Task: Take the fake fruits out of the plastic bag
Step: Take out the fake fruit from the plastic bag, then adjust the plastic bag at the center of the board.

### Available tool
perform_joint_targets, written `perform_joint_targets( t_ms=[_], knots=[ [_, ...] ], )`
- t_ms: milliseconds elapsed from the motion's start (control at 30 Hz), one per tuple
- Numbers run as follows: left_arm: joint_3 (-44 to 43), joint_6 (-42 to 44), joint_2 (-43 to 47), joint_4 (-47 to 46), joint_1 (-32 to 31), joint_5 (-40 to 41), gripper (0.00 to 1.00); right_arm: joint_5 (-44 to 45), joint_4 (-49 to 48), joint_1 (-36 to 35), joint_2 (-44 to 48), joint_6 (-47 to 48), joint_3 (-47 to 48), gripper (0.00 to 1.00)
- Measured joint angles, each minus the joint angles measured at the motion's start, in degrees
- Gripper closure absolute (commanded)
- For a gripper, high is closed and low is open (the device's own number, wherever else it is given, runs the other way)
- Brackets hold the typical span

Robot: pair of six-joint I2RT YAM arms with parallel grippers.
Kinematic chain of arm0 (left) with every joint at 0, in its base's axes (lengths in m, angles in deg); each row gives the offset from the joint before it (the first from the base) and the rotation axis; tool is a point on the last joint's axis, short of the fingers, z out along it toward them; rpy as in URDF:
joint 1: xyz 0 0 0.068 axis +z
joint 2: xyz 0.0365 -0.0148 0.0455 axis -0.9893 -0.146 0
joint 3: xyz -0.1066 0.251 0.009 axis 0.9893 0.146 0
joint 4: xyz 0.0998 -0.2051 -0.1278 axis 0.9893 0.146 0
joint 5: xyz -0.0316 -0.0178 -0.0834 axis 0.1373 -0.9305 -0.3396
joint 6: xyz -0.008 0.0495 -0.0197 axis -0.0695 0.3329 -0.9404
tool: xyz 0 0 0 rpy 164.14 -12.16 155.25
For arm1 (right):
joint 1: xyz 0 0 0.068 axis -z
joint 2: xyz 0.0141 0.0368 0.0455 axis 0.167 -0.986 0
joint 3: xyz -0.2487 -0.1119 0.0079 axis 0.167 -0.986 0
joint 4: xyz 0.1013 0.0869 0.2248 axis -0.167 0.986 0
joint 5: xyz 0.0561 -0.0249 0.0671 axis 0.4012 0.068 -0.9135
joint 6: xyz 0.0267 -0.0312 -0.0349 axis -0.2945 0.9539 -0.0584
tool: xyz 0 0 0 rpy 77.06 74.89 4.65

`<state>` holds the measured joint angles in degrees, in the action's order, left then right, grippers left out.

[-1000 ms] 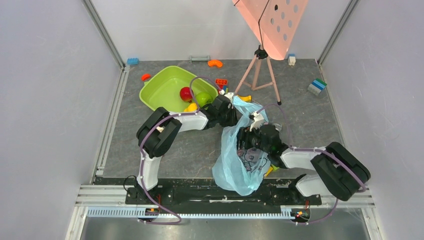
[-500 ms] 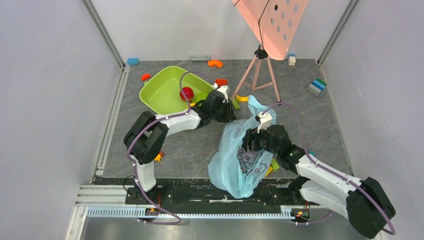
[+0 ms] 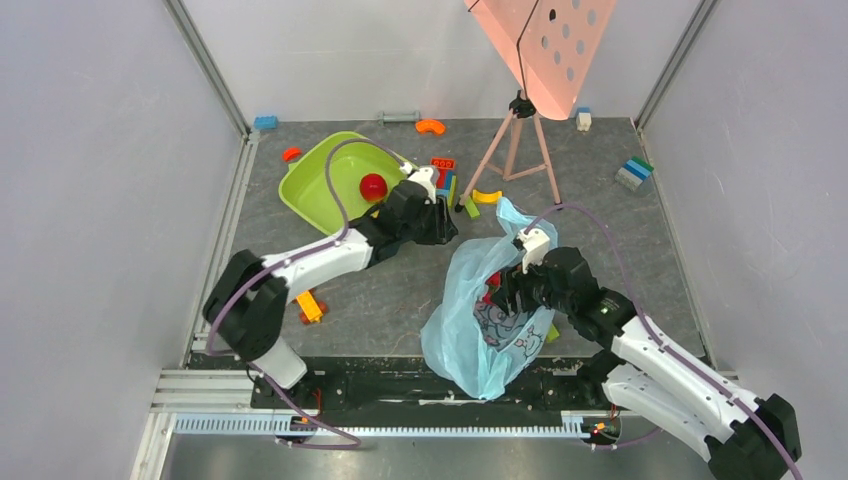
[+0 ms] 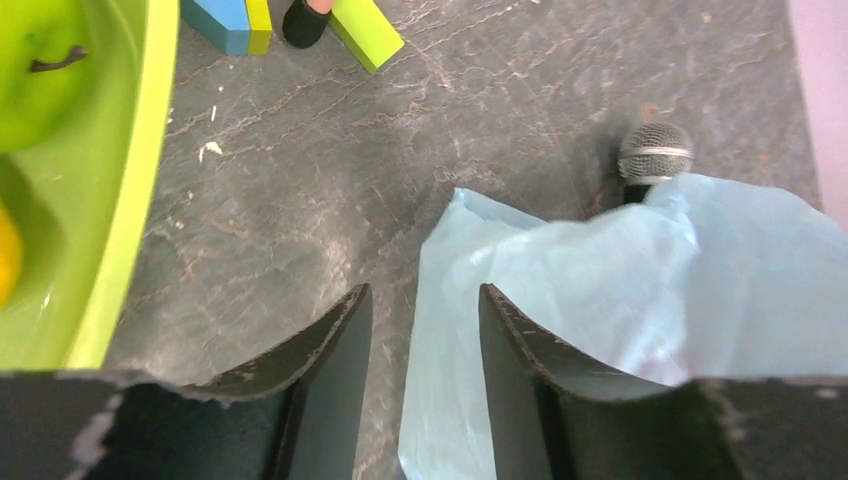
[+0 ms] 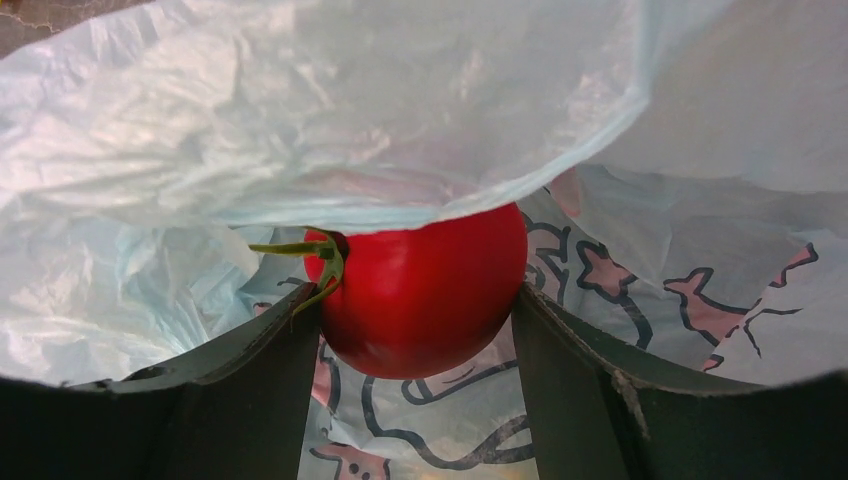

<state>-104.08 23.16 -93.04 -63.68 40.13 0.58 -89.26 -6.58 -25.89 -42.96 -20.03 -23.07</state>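
Note:
The light-blue plastic bag [image 3: 465, 330] lies crumpled near the front of the table. My right gripper [image 3: 503, 293] reaches into its mouth. In the right wrist view the right gripper [image 5: 418, 295] is shut on a glossy red fruit [image 5: 430, 270] with a green stem, inside the printed bag [image 5: 300, 120]. My left gripper [image 3: 441, 220] hovers between tub and bag; in its wrist view the left gripper [image 4: 425, 292] stands open, with the bag's edge [image 4: 620, 270] showing in the gap. Another red fruit [image 3: 373, 186] lies in the lime-green tub [image 3: 330, 165], with a green apple [image 4: 35, 70] and a yellow fruit [image 4: 5, 250].
A pink perforated panel [image 3: 545, 50] stands on a tripod [image 3: 510, 150] at the back; one tripod leg ends beside the bag's top. Toy blocks lie scattered: orange [image 3: 430, 126], blue [image 3: 265, 122], a yellow-orange one [image 3: 308, 305], a stack [image 3: 633, 172].
My left gripper has widened its jaws and drawn back a little from the bag's top. The right arm has stretched out rightward while its gripper stays in the bag on the red fruit.

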Motion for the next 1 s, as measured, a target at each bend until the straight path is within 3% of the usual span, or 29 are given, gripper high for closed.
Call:
perform_joint_targets(
  t_ms=[233, 467, 667, 1000],
  knots=[
    [6.4, 0.2, 18.6, 2.6, 0.0, -0.7, 0.2, -0.2, 1.0, 0.0, -0.6, 0.3, 0.3, 0.47],
    [11.0, 3.5, 33.6, 4.6, -3.2, -3.8, 0.18, -0.7, -2.1, 0.0, -4.2, 0.0, 0.3, 0.48],
    [11.3, 8.5, 31.5, 7.9, -19.6, 3.4, 0.17, -2.5, -4.5, 0.0, -6.0, -0.5, 0.3, 0.48],
    [11.1, 13.5, 26.8, 10.8, -25.7, 12.8, 0.15, -4.5, -5.4, 0.0, -6.0, -1.2, 0.3, 0.48]
  ],
)
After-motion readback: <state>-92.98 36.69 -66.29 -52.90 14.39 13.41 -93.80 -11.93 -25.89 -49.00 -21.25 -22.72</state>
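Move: From my left hand, the left rim of the plastic bag lies about 13 cm back, 6 cm right and a little below; the tomato beside it is some 11 cm back and 9 cm right. The green tray's middle is about 12 cm ahead, 22 cm left and 10 cm down. My right hand already holds the tomato inside the bag; from it, the rim is about 4 cm left, and the tray some 22 cm ahead, 34 cm left and 9 cm down. I swing my left hand back about 17 cm from beside the tray towards the bag's left rim, arcing up some 13 cm and then sinking about 7. The fingers spread wide as the wrist turns clockwise some 20 degrees and its tips lift. My right hand keeps its grip on the tomato, easing some 2 cm left. ##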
